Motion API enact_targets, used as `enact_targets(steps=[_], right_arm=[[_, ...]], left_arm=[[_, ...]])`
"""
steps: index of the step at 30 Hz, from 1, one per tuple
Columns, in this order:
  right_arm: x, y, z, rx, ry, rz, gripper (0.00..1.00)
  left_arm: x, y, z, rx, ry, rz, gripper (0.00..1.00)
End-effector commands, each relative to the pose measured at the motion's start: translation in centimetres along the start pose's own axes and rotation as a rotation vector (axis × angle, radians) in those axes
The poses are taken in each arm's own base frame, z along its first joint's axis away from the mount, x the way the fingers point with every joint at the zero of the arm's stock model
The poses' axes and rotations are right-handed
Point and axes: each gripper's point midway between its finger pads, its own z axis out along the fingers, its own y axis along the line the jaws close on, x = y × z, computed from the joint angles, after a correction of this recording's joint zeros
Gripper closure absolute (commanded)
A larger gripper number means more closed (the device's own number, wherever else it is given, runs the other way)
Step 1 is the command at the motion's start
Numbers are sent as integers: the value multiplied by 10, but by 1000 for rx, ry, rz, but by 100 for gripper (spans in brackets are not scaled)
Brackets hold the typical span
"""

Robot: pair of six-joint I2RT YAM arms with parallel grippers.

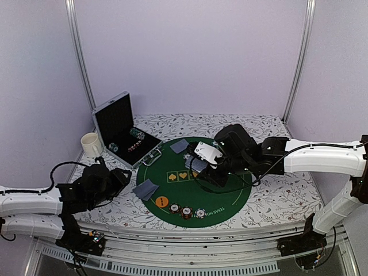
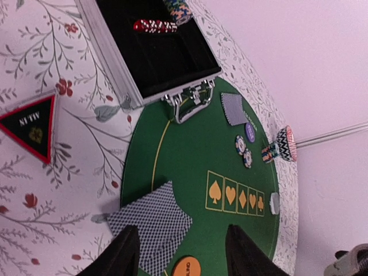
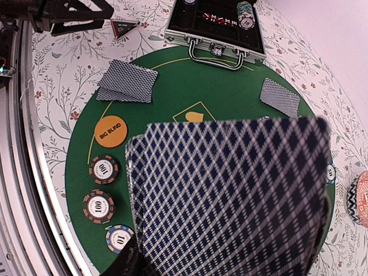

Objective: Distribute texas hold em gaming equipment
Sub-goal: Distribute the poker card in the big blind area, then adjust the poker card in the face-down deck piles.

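My right gripper [image 1: 210, 157] is shut on a stack of blue-backed playing cards [image 3: 230, 195], held over the green mat [image 1: 227, 195]; one dark finger [image 3: 119, 264] shows under the stack. My left gripper [image 2: 184, 256] stands open just above a pair of face-down cards [image 2: 150, 225] lying at the mat's left rim, with nothing between its fingers. One more card pair lies on the mat. An orange "big blind" disc [image 3: 110, 131] and three striped chips [image 3: 104, 169] [image 3: 99, 206] [image 3: 119, 238] sit at the near edge. A dark triangular marker [image 2: 31, 129] rests on the cloth.
An open metal case [image 1: 123, 129] holding more chips stands at the back left, with a white mug [image 1: 91, 144] beside it. A pink patterned dish [image 2: 283, 144] sits by the mat's far rim next to a purple disc [image 2: 249, 132] and two chips [image 2: 240, 144].
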Motion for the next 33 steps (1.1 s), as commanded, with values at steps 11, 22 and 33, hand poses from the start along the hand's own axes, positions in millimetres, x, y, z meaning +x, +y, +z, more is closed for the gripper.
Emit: enact_targets(steps=[11, 22, 33], right_arm=[[-15, -2, -7, -9, -34, 0, 58], [-10, -1, -8, -10, -30, 7, 58], [-8, -1, -7, -8, -26, 7, 58]], left_arm=[[-23, 8, 58, -68, 65, 413, 73], [9, 42, 81, -137, 195, 418, 89], [24, 56, 75, -149, 263, 387, 92]])
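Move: The fanned pair of poker cards in the big blind area lies about 2 cm ahead of the left hand, 5 cm to its right and 10 cm below. From that hand, the big blind button is some 4 cm back and 11 cm right, the triangular sign about 5 cm ahead and 8 cm left, and the middle of the chip case roughly 22 cm straight ahead. From the right hand the pair is about 23 cm left, 2 cm ahead and 18 cm down. Down beside the left edge of the card pair comes the left hand: it first swings forward and left about 3 cm each, swings back right while still edging forward, then sinks to some 9 cm below its start. On the way its left side rolls up about 20 degrees, it turns clockwise nearly as much, and the half-open fingers close almost shut on nothing. ##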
